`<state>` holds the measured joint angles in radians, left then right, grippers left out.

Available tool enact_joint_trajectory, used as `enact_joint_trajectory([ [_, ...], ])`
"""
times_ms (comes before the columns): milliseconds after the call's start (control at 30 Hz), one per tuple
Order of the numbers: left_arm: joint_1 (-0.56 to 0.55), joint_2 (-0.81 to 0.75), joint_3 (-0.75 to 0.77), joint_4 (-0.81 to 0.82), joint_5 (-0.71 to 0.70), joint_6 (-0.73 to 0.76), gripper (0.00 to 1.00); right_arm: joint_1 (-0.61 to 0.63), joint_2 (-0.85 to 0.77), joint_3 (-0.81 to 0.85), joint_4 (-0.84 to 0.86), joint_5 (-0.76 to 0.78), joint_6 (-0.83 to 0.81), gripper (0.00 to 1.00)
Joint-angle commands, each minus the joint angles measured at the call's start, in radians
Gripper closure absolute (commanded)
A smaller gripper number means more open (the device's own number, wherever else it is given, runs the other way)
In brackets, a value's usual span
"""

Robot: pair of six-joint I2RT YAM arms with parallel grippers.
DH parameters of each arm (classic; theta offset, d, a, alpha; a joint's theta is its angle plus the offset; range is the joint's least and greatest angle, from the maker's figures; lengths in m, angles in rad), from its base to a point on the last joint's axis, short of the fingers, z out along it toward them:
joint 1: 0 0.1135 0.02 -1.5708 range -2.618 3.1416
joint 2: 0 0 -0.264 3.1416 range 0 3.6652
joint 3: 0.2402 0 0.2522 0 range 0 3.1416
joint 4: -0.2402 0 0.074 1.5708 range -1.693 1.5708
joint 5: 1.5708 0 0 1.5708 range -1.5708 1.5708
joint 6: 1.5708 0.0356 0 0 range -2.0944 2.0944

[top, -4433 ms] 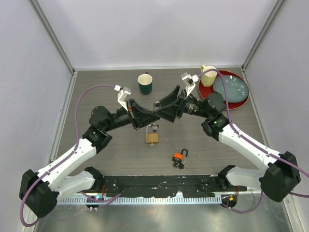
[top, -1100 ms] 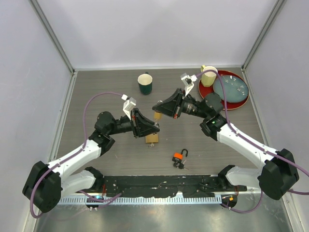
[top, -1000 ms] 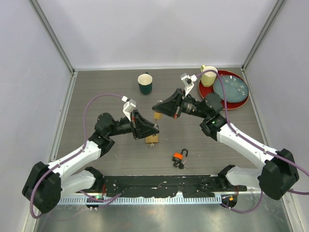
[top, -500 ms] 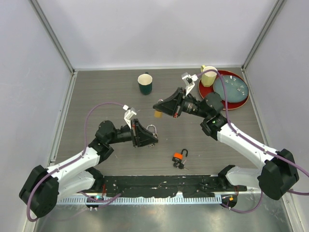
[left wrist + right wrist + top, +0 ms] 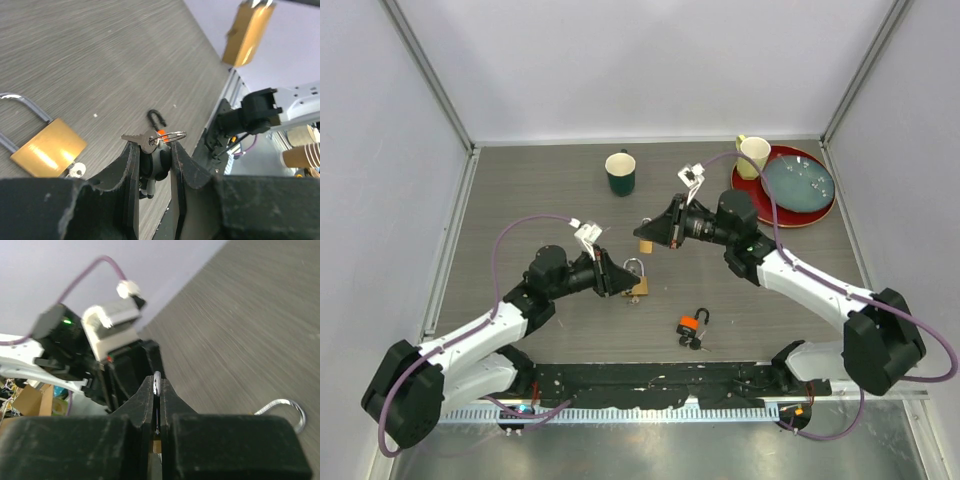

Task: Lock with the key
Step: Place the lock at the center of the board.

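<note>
My left gripper (image 5: 152,146) is shut on a key, gripping its black head; the silver blade (image 5: 134,138) and key ring (image 5: 173,135) stick out past the fingertips. In the top view the left gripper (image 5: 616,276) sits low, just left of a brass padlock (image 5: 638,286) lying on the table with its shackle closed; the same padlock (image 5: 47,148) shows in the left wrist view. My right gripper (image 5: 647,226) hovers above, shut on the silver shackle (image 5: 157,382) of a second brass padlock (image 5: 646,245), which hangs below it. The hanging padlock (image 5: 247,32) is apart from the key.
An orange padlock (image 5: 689,324) with keys lies near the front edge. A dark green mug (image 5: 620,172) stands at the back. At the back right, a red plate (image 5: 825,210) holds a teal plate (image 5: 798,184), with a yellow cup (image 5: 753,155) on it.
My left gripper has drawn back to the left and lower with the key, partly covering the padlock on the table. The right arm has shifted left, now holding the hanging padlock.
</note>
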<state>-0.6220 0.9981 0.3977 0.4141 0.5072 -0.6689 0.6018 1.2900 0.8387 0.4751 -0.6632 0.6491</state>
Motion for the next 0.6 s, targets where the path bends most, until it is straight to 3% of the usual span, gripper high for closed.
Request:
enact_joint_trajectory([
  [0, 0.016, 0.019, 0.035, -0.055, -0.075, 0.011, 1.0, -0.004, 0.057, -0.026, -0.11, 0.077, -0.078, 0.99],
  [567, 0.018, 0.165, 0.069, -0.017, 0.01, -0.014, 1.0, -0.109, 0.397, -0.102, -0.285, 0.22, -0.12, 0.99],
])
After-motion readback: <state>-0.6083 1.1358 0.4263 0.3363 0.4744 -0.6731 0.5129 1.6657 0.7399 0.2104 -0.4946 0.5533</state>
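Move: The right hand holds the small brass lock by its shackle. The bare board spot it is taken to lies about 28 cm below, roughly 3 cm ahead and 6 cm to the right. The large padlock lies beside that spot, about 2 cm ahead and 2 cm left of the right hand; the orange padlock is some 10 cm back and 11 cm right. From the left hand, holding the key, the spot is about 8 cm ahead, 8 cm right and 17 cm below. Straight down for the most part and quickly, the right hand lowers the lock about 24 cm towards the bare board on the right of the large padlock, easing a little rightward late on. Its fingers dip from level to some 35 degrees downward and stay closed on the shackle. The left hand sinks too, about 4.5 cm, keeping its grip on the key. ##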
